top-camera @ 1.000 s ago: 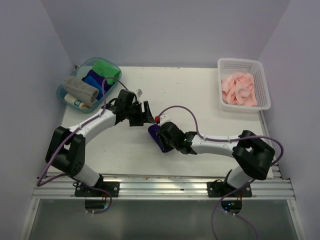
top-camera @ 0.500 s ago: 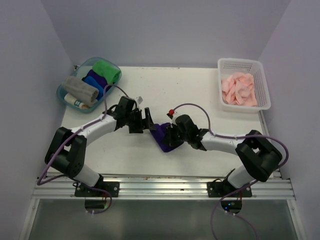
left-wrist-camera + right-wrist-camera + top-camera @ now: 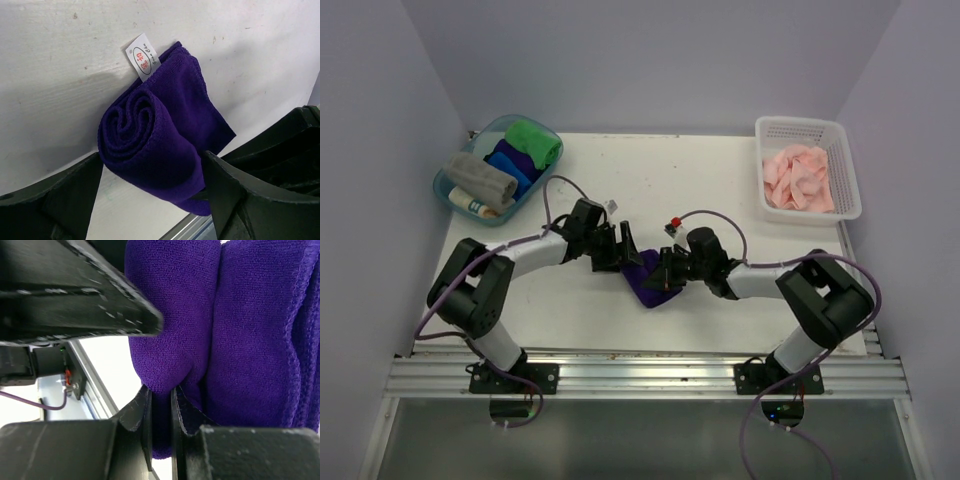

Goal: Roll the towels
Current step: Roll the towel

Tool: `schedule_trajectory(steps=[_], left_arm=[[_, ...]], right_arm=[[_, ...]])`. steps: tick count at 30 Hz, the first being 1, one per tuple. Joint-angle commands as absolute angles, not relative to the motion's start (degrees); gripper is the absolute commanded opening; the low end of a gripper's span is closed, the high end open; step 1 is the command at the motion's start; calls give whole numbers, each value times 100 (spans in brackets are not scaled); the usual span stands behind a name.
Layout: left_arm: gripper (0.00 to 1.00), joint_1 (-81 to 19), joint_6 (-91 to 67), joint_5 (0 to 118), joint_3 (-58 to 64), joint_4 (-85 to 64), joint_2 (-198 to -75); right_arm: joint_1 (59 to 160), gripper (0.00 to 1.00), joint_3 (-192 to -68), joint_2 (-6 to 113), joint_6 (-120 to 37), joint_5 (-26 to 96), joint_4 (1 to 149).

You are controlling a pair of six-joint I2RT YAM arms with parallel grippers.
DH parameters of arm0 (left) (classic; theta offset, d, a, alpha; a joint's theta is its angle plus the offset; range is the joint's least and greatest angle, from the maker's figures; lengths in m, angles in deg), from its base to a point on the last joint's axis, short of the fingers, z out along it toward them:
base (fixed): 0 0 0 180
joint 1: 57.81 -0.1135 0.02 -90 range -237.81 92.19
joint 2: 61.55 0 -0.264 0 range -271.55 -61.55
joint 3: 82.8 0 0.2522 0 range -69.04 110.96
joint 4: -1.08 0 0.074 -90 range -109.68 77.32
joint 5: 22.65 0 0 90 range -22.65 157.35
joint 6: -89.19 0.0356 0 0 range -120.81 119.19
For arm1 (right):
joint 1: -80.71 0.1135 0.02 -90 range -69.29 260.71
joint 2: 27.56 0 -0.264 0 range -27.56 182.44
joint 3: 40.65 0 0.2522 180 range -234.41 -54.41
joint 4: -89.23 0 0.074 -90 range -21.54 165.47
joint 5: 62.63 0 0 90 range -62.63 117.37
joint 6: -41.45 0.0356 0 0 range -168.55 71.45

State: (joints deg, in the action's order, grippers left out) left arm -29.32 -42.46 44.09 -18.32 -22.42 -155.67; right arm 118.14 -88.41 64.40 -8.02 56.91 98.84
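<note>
A dark purple towel [image 3: 648,280] lies rolled at the middle of the table. In the left wrist view the roll [image 3: 150,135] shows its spiral end and a white label [image 3: 141,63]. My left gripper [image 3: 626,256] is open and straddles the roll [image 3: 150,187], its fingers [image 3: 65,195] close against both sides. From the other side my right gripper [image 3: 666,274] is shut on a fold of the same towel [image 3: 160,405]. A rolled grey towel [image 3: 480,178] lies in the tub at back left. Pale pink towels [image 3: 798,178] fill the basket at back right.
The teal tub [image 3: 442,186] at back left also holds a blue roll [image 3: 508,160] and a green roll [image 3: 534,141]. The white basket [image 3: 850,170] stands at the back right corner. A metal rail [image 3: 640,372] runs along the table's near edge.
My left gripper has moved right and down until it straddles the purple roll. The right gripper has kept its hold on the towel while its arm swung right and further back.
</note>
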Motion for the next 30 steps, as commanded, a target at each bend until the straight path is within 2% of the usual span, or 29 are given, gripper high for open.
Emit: schedule_trajectory(steps=[1, 4, 7, 8, 9, 10, 12, 13, 16, 21, 25, 30], left_arm=[[81, -2855, -4502, 4362, -1902, -1761, -15761], [74, -2837, -4625, 4397, -1912, -1673, -15901], [62, -2811, -4730, 4432, -1894, -1681, -15989], [55, -2811, -4739, 4441, -1876, -1742, -15981], [52, -2811, -4765, 4468, -1868, -1795, -15963], [49, -2802, -4774, 4529, -1833, -1865, -15955], [43, -2811, -4775, 4591, -1780, -2093, -15911], [42, -2802, -4792, 4643, -1745, -2164, -15902], [39, -2802, -4853, 4644, -1727, -2331, -15867], [38, -2802, -4898, 4644, -1744, -2463, -15849], [38, -2793, -4924, 4679, -1753, -2516, -15831], [38, -2802, -4924, 4696, -1709, -2569, -15823]], right_arm=[[11806, 0, -8720, 6613, -575, 6033, 10087], [11806, 0, -8763, 6578, -688, 5901, 9885], [11806, 0, -8877, 6429, -899, 5647, 9438], [11815, 2, -8895, 6289, -952, 5576, 9149], [11806, 8, -8939, 6201, -1022, 5419, 8963], [11815, 19, -9009, 6087, -1162, 5200, 8779], [11824, 32, -9141, 5728, -1295, 4909, 8260], [11859, 44, -9202, 5603, -1469, 4751, 8050], [12008, 57, -9475, 5067, -1795, 3978, 7232], [12789, 59, -10229, 4715, -2375, 2116, 6036], [13816, 59, -10758, 4977, -2666, 903, 5579], [14539, 59, -11302, 5680, -2999, -153, 5244]])
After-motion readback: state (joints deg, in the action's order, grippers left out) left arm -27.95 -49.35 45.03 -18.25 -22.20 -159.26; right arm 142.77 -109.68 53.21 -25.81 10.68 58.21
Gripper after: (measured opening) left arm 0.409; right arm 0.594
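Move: The purple towel roll's left end sits between the open left fingers, about 1 cm back, 1 cm to the right and 2 cm below that hand. The towel's loose flap lies roughly 8 cm to the left hand's right, 2 cm back and 4 cm down. The right fingers are already shut on the roll near its right end; from them the left end is some 4 cm ahead, 6 cm left and 2 cm down. Lower the left gripper about 2 cm over the roll's left end and shut its fingers to roughly half their gap so they squeeze it, while the right gripper keeps its pinch. Then open the right fingers and slip them off to the right some 3 cm, lift about 7 cm and swing back left over the roll, turning them some 40 degrees to point more steeply down. ##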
